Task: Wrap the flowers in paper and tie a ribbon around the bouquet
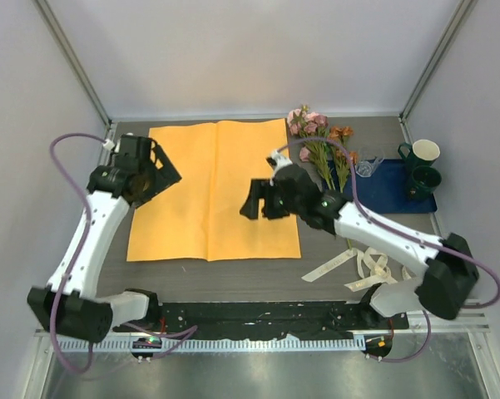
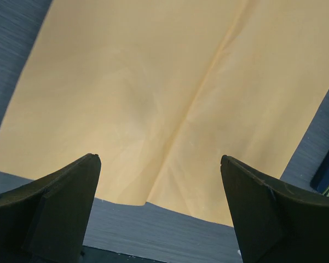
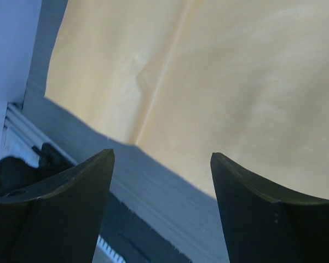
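Note:
The orange paper [image 1: 200,195] lies flat on the table with a crease down its middle. The flowers [image 1: 318,137], pink and brownish-orange with green stems, lie just off the paper's far right corner. The cream ribbon [image 1: 362,264] curls on the table at the near right. My left gripper [image 1: 160,174] hovers open over the paper's left edge; in the left wrist view this gripper [image 2: 160,161] has nothing between its fingers, only paper [image 2: 153,82] below. My right gripper [image 1: 260,206] hangs open above the paper's right half. In the right wrist view that gripper [image 3: 161,156] is empty over the paper's [image 3: 235,82] near edge.
A blue mat [image 1: 383,189] at the right carries two dark green mugs [image 1: 422,166], with a clear glass piece [image 1: 368,166] at its far left corner. Enclosure walls stand on three sides. The black rail [image 1: 258,316] with the arm bases runs along the near edge.

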Robot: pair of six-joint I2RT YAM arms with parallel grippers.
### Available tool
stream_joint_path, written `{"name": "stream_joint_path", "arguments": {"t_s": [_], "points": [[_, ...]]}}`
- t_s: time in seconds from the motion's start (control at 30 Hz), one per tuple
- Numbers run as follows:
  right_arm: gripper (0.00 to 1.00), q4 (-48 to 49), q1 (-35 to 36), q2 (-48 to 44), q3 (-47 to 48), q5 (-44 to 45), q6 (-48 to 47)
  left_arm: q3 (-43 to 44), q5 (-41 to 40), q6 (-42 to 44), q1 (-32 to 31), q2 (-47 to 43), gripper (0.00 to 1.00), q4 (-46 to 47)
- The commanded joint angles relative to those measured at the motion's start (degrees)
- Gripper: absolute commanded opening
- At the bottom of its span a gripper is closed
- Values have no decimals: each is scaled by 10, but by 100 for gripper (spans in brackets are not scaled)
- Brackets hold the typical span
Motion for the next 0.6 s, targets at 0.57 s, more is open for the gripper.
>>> {"name": "stream_joint_path", "arguments": {"t_s": [0.57], "points": [[78,276,45,-267,-519,163,409,-262,135,-91,-14,141,63,300]]}}
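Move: The patch of paper to hold, just left of the crease, lies about 24 cm below the left gripper, some 6 cm to its right and 1 cm ahead; the crease's near end is 7 cm back and 9 cm right. From the right gripper the paper's near right corner lies roughly 10 cm back, 14 cm right and 18 cm down. The ribbon's loose end is 16 cm back and 16 cm right, the flower stem ends 7 cm back and 27 cm right. Bring the left gripper steeply down over the paper's left half, about 17 cm with a 5 cm drift right, tipping the fingers down and closing them part-way. Meanwhile sweep the empty right gripper back, down and to the right towards the near right corner, some 19 cm in all, turning clockwise about 25 degrees with its fingers open, then ease to a near stop low beside the corner. ##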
